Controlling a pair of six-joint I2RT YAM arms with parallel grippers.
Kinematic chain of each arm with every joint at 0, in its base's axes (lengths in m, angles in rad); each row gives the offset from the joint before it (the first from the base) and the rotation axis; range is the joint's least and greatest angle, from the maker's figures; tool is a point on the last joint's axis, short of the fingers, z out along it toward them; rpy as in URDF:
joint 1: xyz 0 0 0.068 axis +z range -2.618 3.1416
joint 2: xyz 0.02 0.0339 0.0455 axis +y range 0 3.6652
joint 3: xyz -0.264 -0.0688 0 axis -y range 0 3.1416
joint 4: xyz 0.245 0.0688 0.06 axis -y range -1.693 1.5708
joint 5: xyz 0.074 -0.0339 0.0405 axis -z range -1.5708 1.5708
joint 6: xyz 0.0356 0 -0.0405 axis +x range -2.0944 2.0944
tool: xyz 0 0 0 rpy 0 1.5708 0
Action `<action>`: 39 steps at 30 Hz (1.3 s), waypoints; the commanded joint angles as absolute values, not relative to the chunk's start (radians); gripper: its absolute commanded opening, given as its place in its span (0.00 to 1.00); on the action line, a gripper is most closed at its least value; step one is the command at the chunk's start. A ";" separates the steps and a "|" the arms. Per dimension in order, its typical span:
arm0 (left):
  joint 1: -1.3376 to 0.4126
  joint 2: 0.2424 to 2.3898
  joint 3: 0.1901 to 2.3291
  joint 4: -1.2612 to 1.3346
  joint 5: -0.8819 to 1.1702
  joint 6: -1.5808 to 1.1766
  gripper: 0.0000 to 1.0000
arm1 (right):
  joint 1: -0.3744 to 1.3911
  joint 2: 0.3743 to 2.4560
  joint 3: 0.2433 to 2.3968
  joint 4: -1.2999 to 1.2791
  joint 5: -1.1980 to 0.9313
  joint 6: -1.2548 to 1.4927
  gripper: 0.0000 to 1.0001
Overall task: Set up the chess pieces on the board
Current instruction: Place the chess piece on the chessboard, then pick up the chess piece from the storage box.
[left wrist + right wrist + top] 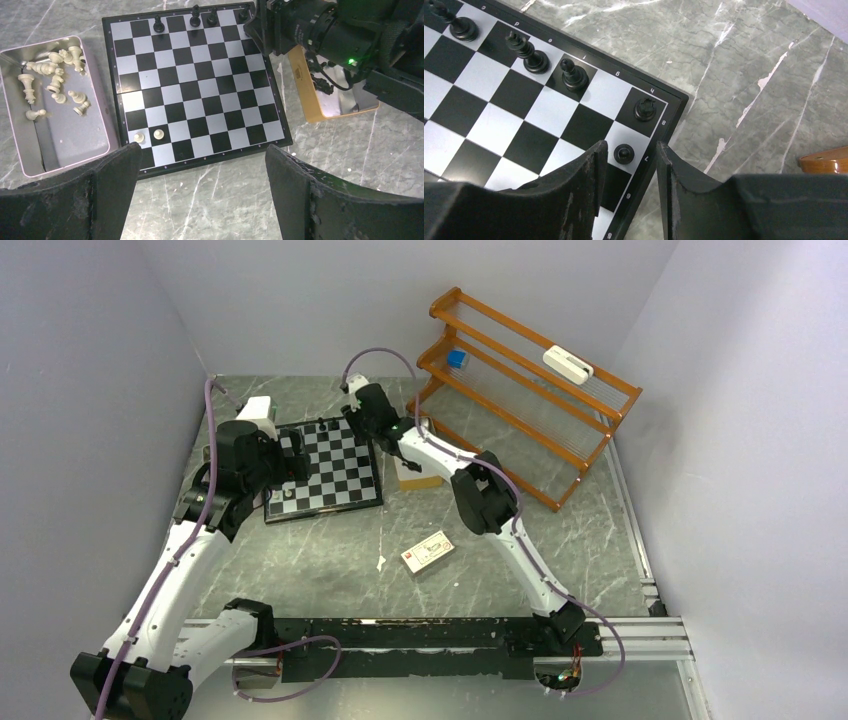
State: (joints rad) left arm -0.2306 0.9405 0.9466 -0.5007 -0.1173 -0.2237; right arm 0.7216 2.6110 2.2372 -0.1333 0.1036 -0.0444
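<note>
The checkered board (335, 475) lies at the back left of the table. In the left wrist view the board (195, 85) holds two pale pawns (159, 134) near its near left corner and several black pieces (195, 17) on the far row. My left gripper (202, 155) is open and empty, above the left part of the board. My right gripper (629, 148) is open over the board's corner. A black pawn (624, 153) stands on a white square just beyond its tips, untouched. A black piece (644, 109) stands on the corner square and other black pieces (573, 74) along that row.
An open metal tin (75, 145) with several pale pieces (50, 75) lies left of the board. A tan box (306, 95) sits to the board's right. A wooden rack (530, 390) stands at the back right. A small card box (428, 551) lies mid-table.
</note>
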 commanded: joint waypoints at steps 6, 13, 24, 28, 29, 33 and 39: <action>-0.222 0.937 0.940 -0.492 -0.164 -0.237 0.98 | 0.690 2.393 2.141 -0.149 0.044 -0.005 0.49; -0.222 1.056 1.008 -0.491 -0.082 -0.250 0.98 | 0.655 2.151 1.893 -0.197 0.037 0.079 0.72; -0.322 1.420 1.388 -0.575 0.049 -0.241 0.83 | 0.660 1.684 1.384 -0.176 0.024 0.252 1.00; -0.412 1.571 1.540 -0.601 0.040 -0.228 0.70 | 0.663 1.526 1.201 -0.118 -0.007 0.321 1.00; -0.433 1.610 1.574 -0.606 0.033 -0.228 0.66 | 0.663 1.491 1.161 -0.106 -0.026 0.334 1.00; -0.513 1.760 1.711 -0.624 0.003 -0.219 0.51 | 0.664 1.352 1.037 -0.069 -0.068 0.362 1.00; -0.591 1.949 1.828 -0.580 -0.009 -0.243 0.45 | 0.665 1.154 0.912 -0.061 -0.028 0.363 1.00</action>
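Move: Just under the right hand, some 2 cm down between its already parted fingers, stands the black pawn; the rook is 3 cm farther out and the bishop about 2 cm ahead and 5 cm left. The black-piece box lies 5 cm back and 13 cm right, 4 cm lower. From the left hand that box is roughly 17 cm ahead, 24 cm right and 20 cm down; the chessboard's middle is 13 cm ahead, 4 cm right, equally low. Lifting straight up off the pawn first, the right hand then sweeps back and right, about 23 cm back, 18 right and 16 up, opening wide and rolling its left side up. The left dips briefly, reaches forward, then swings right to the black-piece box, some 22 cm right and 13 forward, turning clockwise and tipping down while its fingers narrow to half. ##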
